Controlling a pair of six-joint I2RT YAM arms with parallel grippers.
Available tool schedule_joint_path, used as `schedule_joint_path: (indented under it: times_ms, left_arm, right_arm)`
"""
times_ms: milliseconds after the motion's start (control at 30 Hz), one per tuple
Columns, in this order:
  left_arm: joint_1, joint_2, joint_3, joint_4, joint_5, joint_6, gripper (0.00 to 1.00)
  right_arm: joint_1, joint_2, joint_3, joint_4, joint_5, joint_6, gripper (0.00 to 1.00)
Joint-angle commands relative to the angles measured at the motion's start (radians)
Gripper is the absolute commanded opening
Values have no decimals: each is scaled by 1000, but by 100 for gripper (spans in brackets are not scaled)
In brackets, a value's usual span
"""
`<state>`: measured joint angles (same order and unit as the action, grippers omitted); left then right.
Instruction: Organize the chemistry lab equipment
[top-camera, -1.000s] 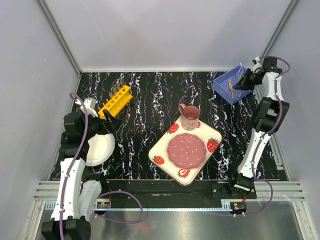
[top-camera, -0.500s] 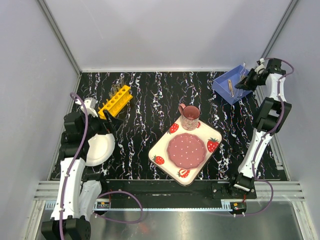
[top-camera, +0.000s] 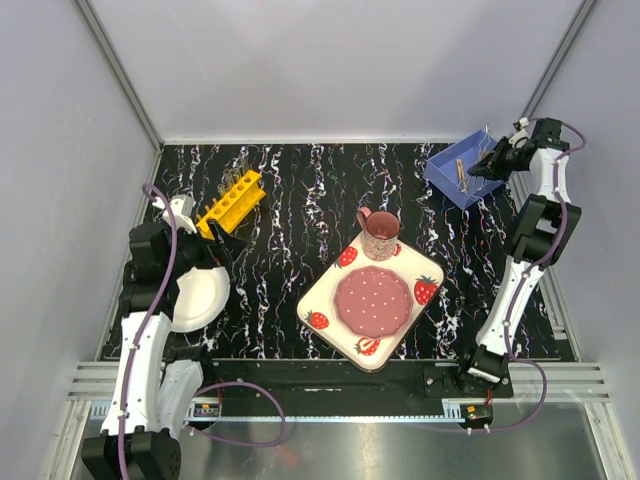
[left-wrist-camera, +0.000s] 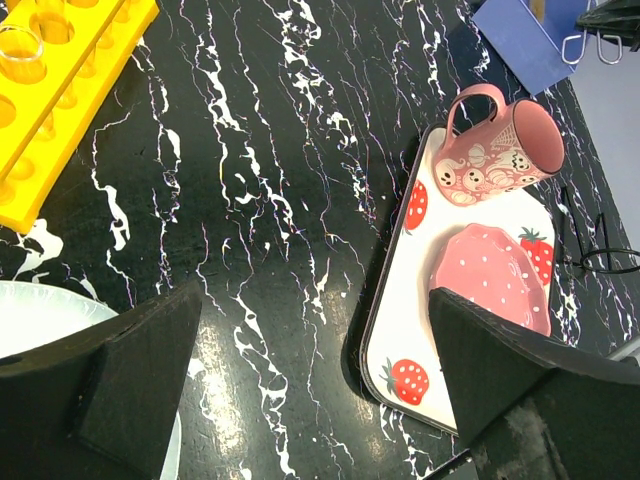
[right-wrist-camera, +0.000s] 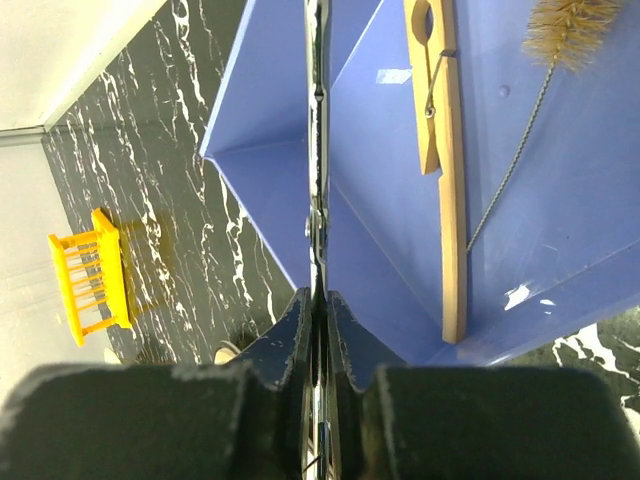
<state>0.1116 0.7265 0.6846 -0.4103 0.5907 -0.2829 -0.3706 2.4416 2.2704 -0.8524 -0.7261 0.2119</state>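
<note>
Thin metal tongs are pinched edge-on between the jaws of my right gripper, which is shut on them above the blue bin. In the top view that gripper hangs over the bin at the back right. A wooden clamp and a wire brush lie inside the bin. The yellow rack stands at the back left with clear tubes in its holes. My left gripper is wide open and holds nothing, well above the dark table near the rack.
A round white plate lies under my left arm. The strawberry-print tray sits at centre, carrying a pink mug and a pink dotted dish. Side walls close in the table.
My right wrist has shifted slightly to the right and front, keeping the tongs over the blue bin. The left arm has not moved.
</note>
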Motion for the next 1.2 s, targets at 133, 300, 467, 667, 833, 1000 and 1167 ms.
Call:
schedule_joint_path:
  times_ms: [133, 300, 467, 667, 833, 1000, 1167]
  left_arm:
    - [2, 11, 6, 30, 18, 7, 99]
    - [0, 19, 4, 30, 20, 5, 99]
    - [2, 19, 6, 30, 20, 5, 99]
    - [0, 17, 6, 30, 23, 5, 99]
    - [2, 5, 7, 30, 15, 7, 99]
    - [2, -25, 10, 22, -11, 10, 99]
    - [0, -65, 10, 24, -26, 10, 99]
  right_arm:
    - [-14, 57, 72, 33, -29, 23, 16]
    - [-19, 77, 90, 33, -32, 26, 17]
    - [-22, 73, 92, 33, -36, 30, 27]
    - [-19, 27, 84, 26, -29, 9, 47]
    - [-19, -50, 87, -19, 19, -66, 58]
    - [-19, -130, 80, -79, 106, -158, 67]
    - [-19, -213, 52, -145, 163, -275, 77]
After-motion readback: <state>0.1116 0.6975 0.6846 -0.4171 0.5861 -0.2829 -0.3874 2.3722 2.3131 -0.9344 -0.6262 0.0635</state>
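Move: The right hand, holding the metal tongs in nearly shut fingers, is already over the blue box, whose middle is about 3 cm to its left and 8 cm below. In the box, the wooden clamp lies some 4 cm left and 1 cm back, the brush about 2 cm ahead and almost straight below; the mug stands roughly 25 cm left and 18 cm back. From the left hand the box is about 28 cm ahead, 60 cm right and 19 cm below. The right hand lowers the held tongs about 2.5 cm farther into the blue box, easing slightly forward and left, then all but stops there and spreads its fingers from nearly shut to about three-quarters open, letting go of the tongs. Still opening, it lifts off some 5 cm up from its lowest point while drawing back and to the left over the box, its left side dipping about 10 degrees. ##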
